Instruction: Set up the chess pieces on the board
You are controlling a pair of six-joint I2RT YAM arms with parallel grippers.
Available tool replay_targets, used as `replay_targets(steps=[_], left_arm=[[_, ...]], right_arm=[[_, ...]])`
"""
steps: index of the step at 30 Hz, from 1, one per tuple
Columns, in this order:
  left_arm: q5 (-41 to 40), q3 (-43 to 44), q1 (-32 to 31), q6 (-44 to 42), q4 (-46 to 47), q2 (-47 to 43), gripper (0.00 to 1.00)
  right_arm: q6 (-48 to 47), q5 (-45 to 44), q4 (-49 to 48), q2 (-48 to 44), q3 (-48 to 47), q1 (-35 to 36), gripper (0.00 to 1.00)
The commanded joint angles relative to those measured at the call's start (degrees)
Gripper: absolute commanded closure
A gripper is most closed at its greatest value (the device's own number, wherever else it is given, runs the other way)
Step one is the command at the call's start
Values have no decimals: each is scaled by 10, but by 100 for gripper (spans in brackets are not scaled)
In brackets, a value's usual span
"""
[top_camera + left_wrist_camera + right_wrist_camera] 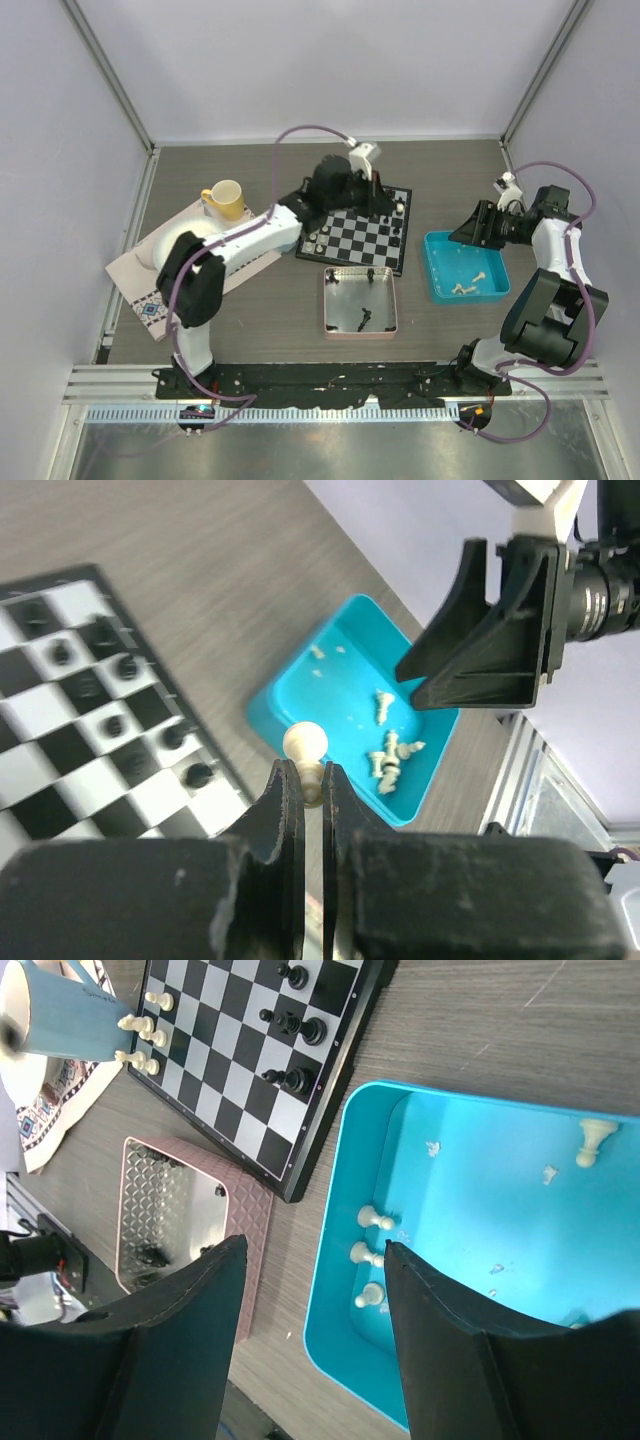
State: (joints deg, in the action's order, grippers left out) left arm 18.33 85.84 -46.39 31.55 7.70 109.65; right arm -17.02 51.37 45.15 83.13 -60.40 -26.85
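The board (355,232) lies mid-table, with black chess pieces (292,1025) along its right edge and off-white ones (140,1025) along its left edge. My left gripper (311,780) is shut on an off-white pawn (305,744), held head-up above the right side of the board (60,730). My right gripper (312,1250) is open and holds nothing, hanging over the left rim of the blue tray (480,1220). Several off-white pieces (375,1219) lie in that tray.
A pink square tray (326,300) in front of the board holds a few black pieces (364,319). A yellow cup (226,199) stands on a patterned mat (150,290) at the left. The blue tray (432,270) sits right of the board.
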Motion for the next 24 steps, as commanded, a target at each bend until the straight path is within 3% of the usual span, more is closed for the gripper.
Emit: replay_targets(steps=[1, 5, 10, 17, 24], left_arm=[[9, 31, 71, -60, -194, -57, 100], [-14, 108, 126, -117, -358, -51, 100], [-52, 207, 162, -189, -485, 6, 100], [-80, 327, 171, -229, -561, 69, 100], [-81, 376, 181, -240, -596, 105, 100]], right_arm=[[-61, 31, -31, -11, 15, -2, 37], [-95, 41, -35, -13, 23, -2, 37], [-115, 59, -35, -21, 37, -2, 37], [-124, 56, -35, -22, 38, -2, 37], [-126, 57, -32, -17, 36, -2, 37]])
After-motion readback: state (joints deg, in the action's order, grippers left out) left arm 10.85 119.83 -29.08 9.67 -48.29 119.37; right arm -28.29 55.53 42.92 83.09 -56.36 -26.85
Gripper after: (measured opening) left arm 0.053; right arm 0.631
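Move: The left hand, already holding a white pawn, is bound for the empty squares in the second file from the board's left edge, about 8 cm ahead, 17 cm to its left and 16 cm below. At that same depth, the lone white pawn stands roughly 17 cm ahead and 16 cm left, the near-left white pieces some 3 cm ahead and 20 cm left, and the black pieces about 9 cm ahead and 1 cm left. From the right hand, those empty squares lie about 10 cm ahead, 31 cm left and 11 cm below. The left arm sweeps the gripped white pawn fast to the left and forward, about 20 cm in all, from above the black side of the board across to its white side, rising a couple of centimetres at first, then easing off into a slow descent that ends slightly below where it began. On the way the wrist swings its right-pointing fingers some 35 degrees, until they aim steeply down towards the board with a little counter-clockwise turn, and they stay shut on the pawn, which is still well clear of the squares. ##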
